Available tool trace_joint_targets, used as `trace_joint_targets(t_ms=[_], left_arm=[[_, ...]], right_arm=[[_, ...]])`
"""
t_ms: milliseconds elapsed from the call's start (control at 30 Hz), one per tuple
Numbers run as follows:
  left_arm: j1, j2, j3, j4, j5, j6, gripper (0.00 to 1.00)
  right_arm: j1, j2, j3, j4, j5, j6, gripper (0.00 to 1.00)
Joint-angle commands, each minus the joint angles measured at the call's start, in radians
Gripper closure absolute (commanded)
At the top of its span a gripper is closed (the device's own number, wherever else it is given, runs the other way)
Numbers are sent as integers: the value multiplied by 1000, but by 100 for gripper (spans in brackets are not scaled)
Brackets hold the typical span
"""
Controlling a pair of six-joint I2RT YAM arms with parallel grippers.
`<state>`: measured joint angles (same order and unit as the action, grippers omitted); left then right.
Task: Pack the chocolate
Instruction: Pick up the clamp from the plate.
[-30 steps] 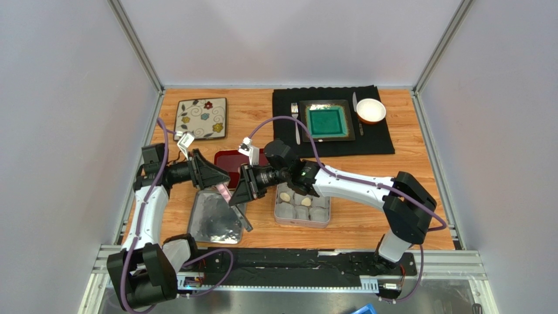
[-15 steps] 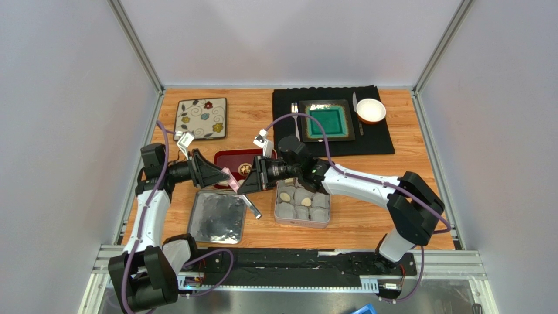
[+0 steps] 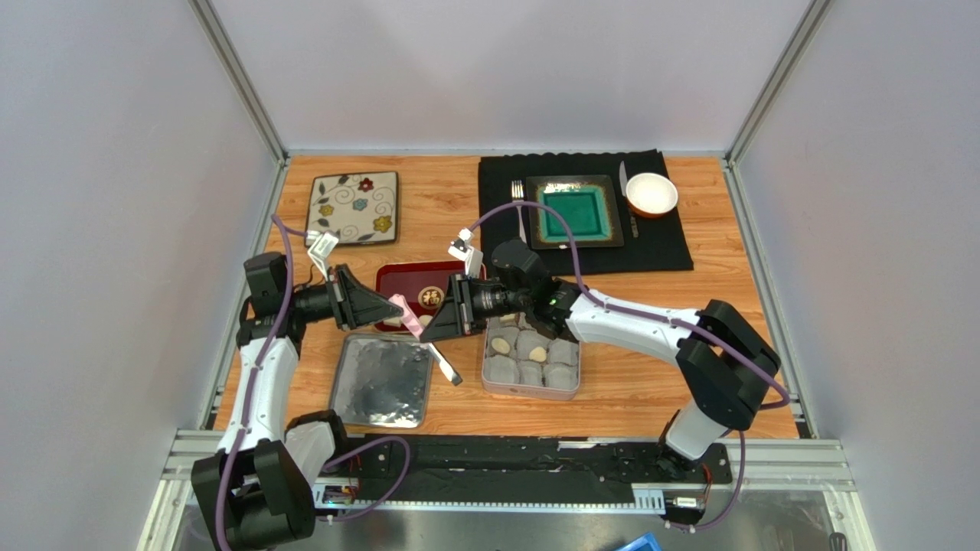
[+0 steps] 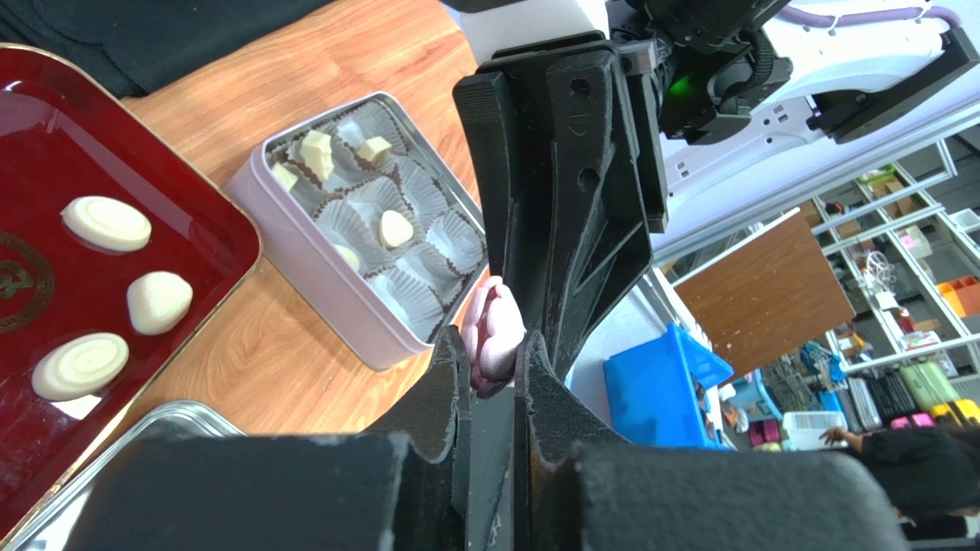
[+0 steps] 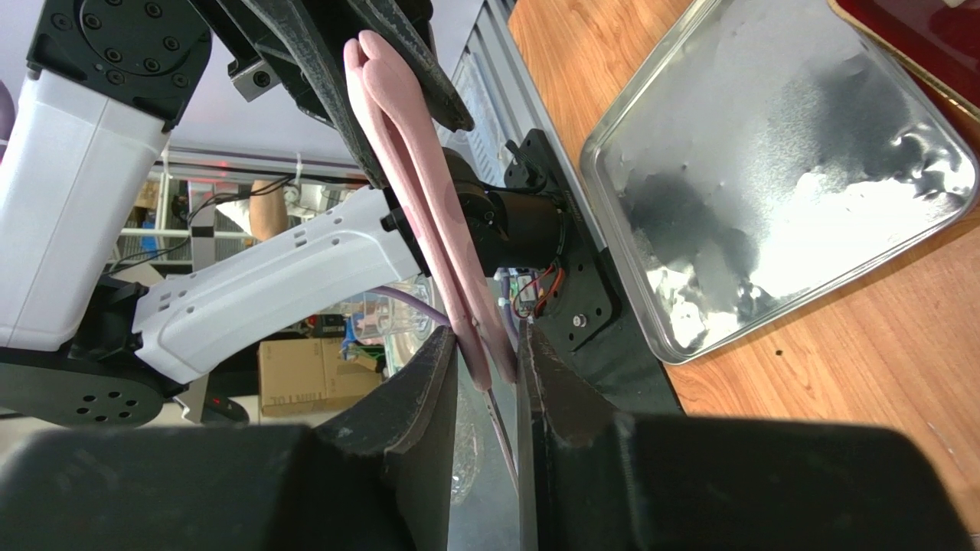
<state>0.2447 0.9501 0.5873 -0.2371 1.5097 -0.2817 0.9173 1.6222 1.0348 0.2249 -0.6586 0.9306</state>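
Pink tongs point(image 3: 405, 315) hang between both grippers, their metal handle end pointing to the front right. My left gripper point(image 3: 389, 308) is shut on the tongs' pink tips. My right gripper point(image 3: 430, 326) is shut on the pink arms point(image 5: 416, 207) further down. Three cream chocolates point(image 4: 106, 223) lie on the red tray point(image 3: 400, 279). The grey tin point(image 3: 498, 379) holds white paper cups, several with chocolates point(image 4: 395, 229) in them. The tin sits just right of the grippers.
The tin's silver lid point(image 3: 382, 381) lies flat below the grippers and also shows in the right wrist view point(image 5: 782, 195). A floral plate point(image 3: 353, 208) sits at the back left. A black mat point(image 3: 673, 247) carries a green dish point(image 3: 575, 212), a white bowl point(image 3: 651, 194) and a fork point(image 3: 520, 218).
My right gripper has moved the tongs a little back and to the right. The tongs' pink end now sits between the left jaws.
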Motion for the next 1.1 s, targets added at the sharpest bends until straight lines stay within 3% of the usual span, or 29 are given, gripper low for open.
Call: trace_joint_targets(t_ms=[0,100,200,233,300,333,367,400,433,467,500,600,733,867,1067], left_arm=[[-7,-19,-24,48,254,45,98],[-7,-20,-32,47,254,36,100],[-7,-4,-5,-29,251,76,100],[-5,7,17,-94,250,175,100],[-1,54,109,-360,241,318,100],[5,76,147,-470,244,508,100],[25,128,237,-724,253,621,100],[34,156,285,-858,253,741,100],[41,186,333,-987,254,961,100],[48,249,426,-1204,254,1057,100],[51,274,465,-1253,256,1108,100],[50,337,580,-1254,257,1043,100],[50,386,693,-1257,259,987,100],[51,438,808,-1254,257,955,100],[50,435,792,-1255,259,943,100]], right_arm=[[-11,10,15,180,13,108,82],[-24,-1,-15,264,24,151,76],[-31,-8,-53,333,46,160,59],[-31,-10,-68,346,60,151,47],[-31,-30,-99,393,89,110,38],[-34,-41,-116,413,126,94,27],[-35,-70,-163,438,146,79,22],[-35,-85,-185,468,168,41,18],[-38,-103,-208,475,215,24,12],[-37,-137,-243,475,237,1,9],[-38,-154,-263,475,260,-33,7],[-37,-200,-342,536,355,-52,0],[-31,-191,-427,721,453,-10,0],[3,-60,-427,919,484,36,1],[32,108,-352,1136,467,79,1]])
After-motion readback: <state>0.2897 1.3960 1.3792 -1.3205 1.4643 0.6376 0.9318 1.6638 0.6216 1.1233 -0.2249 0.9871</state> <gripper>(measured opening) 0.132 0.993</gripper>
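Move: The clamp's middle is between the right fingers, right at their hand point. From the left fingers, which hold its pink ends, that middle lies about 7 cm back, 6 cm right and 2 cm lower. From the right hand, roughly 19 cm down to table height, the red tray's middle is some 20 cm ahead and 3 left, the metal tray 16 cm left and 1 back, and the tin 22 right and 6 ahead. Keep the left grip on the clamp's pink ends and open the right gripper wide to let go of its middle. Then lift the left hand up about 8 cm and forward 6, drifting left. Swing the right hand forward and to the right, coming partly back left, while turning it clockwise and tilting its fingers up, some 35 degrees in all. ##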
